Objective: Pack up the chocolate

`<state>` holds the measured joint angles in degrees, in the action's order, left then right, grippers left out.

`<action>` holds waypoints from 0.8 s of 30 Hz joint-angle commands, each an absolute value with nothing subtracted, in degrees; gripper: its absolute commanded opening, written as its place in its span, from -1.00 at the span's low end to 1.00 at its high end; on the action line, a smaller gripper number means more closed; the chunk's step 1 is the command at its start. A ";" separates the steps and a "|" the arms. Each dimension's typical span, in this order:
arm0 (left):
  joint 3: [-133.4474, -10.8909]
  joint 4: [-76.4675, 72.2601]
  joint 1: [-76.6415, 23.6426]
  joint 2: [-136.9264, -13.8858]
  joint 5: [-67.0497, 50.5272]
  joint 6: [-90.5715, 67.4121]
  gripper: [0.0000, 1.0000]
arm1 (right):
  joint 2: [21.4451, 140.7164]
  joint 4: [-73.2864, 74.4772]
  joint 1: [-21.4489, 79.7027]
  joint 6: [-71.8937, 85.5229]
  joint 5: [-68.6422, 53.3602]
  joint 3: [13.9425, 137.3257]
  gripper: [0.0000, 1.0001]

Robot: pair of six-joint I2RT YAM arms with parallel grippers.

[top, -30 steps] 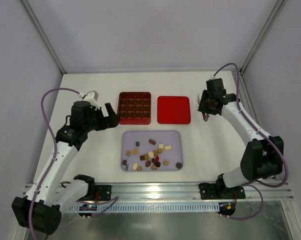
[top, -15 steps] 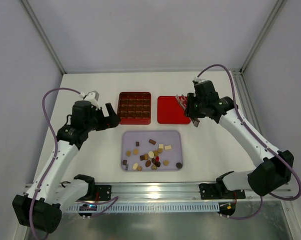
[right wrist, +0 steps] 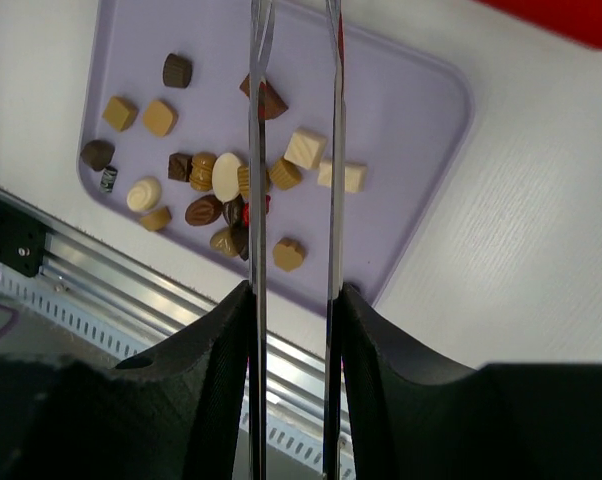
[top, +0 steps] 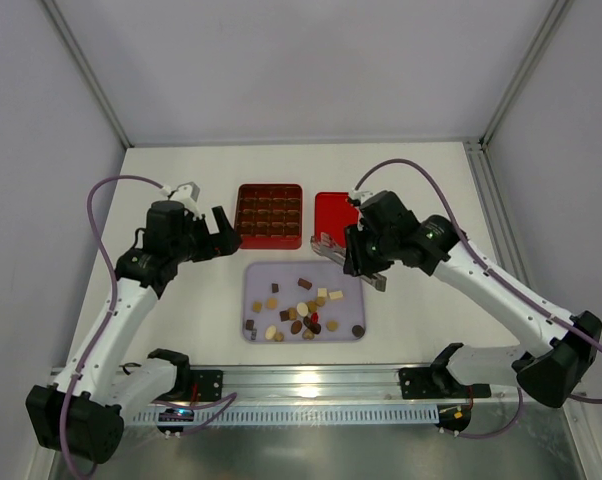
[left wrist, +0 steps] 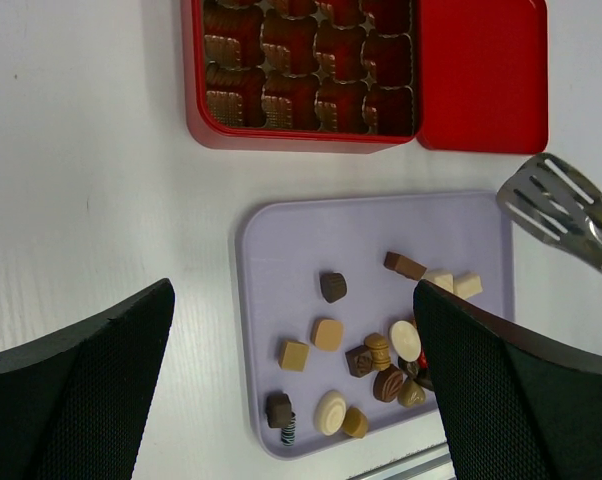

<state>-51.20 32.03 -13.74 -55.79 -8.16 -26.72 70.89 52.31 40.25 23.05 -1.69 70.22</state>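
Observation:
The chocolate [top: 301, 310] lies as several small brown, tan and cream pieces scattered on a pale lilac tray [top: 261, 275]; it also shows in the left wrist view [left wrist: 328, 333] and the right wrist view [right wrist: 226, 175]. My right gripper [top: 366, 258] is shut on metal tongs [top: 326, 243], whose two thin arms [right wrist: 258, 150] reach out over the tray's upper right part. The tongs' tips [left wrist: 566, 210] hover just past the tray's far edge, holding nothing. My left gripper [top: 219, 232] hangs open and empty over the table, left of the red box.
A red box [top: 270, 215] with a grid of compartments stands behind the tray, its red lid [top: 333, 205] lying flat to its right. The aluminium rail [top: 311, 380] runs along the near table edge.
My right arm has swung left and nearer with the tongs, from beyond the lid's right side to over the tray's upper right. The left arm has not moved.

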 commanded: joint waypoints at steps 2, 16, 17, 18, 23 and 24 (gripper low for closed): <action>-53.00 32.08 -13.62 -55.90 -8.00 -26.19 0.99 | 71.80 54.49 43.68 21.19 -4.13 71.45 -0.18; -52.91 32.52 -13.62 -55.81 -7.21 -26.02 1.00 | 78.48 55.81 48.87 16.08 -4.48 73.83 -0.17; -52.91 32.35 -13.62 -55.90 -7.21 -26.10 0.99 | 78.66 55.72 49.04 15.82 -4.57 73.83 -0.17; -52.91 32.43 -13.62 -55.81 -7.29 -26.02 0.99 | 78.84 55.72 49.30 15.73 -4.57 73.83 -0.17; -53.00 32.43 -13.62 -55.99 -7.21 -26.02 0.99 | 80.33 55.99 50.01 15.03 -4.31 73.65 -0.17; -52.91 32.43 -13.62 -55.99 -7.29 -26.10 0.99 | 80.51 55.99 50.18 14.86 -3.96 73.65 -0.17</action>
<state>-51.20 32.51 -13.74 -56.05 -7.94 -26.72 79.94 55.86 49.52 16.34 -3.86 71.16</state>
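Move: My right hand already holds the tongs. The brown chocolate bar they seem bound for lies about 4 cm ahead of that hand, 9 cm to its left and 17 cm below. Nearer, two pale chocolates lie about 1 cm ahead, one some 4 cm left and the other 1 cm left; a dark chocolate cube sits about 2 cm ahead and 16 cm left. From my idle left hand the bar is about 4 cm back, 16 cm right and 17 cm below. I keep my grip on the tongs and sweep my right hand back and down, about 4 cm each, with some 3 cm to the left, bringing their tips in from the tray's far edge to low over the brown bar and pale chocolates. The wrist turns about 15 degrees counter-clockwise as the fingers point more steeply down; contact with a chocolate can't be made out. ##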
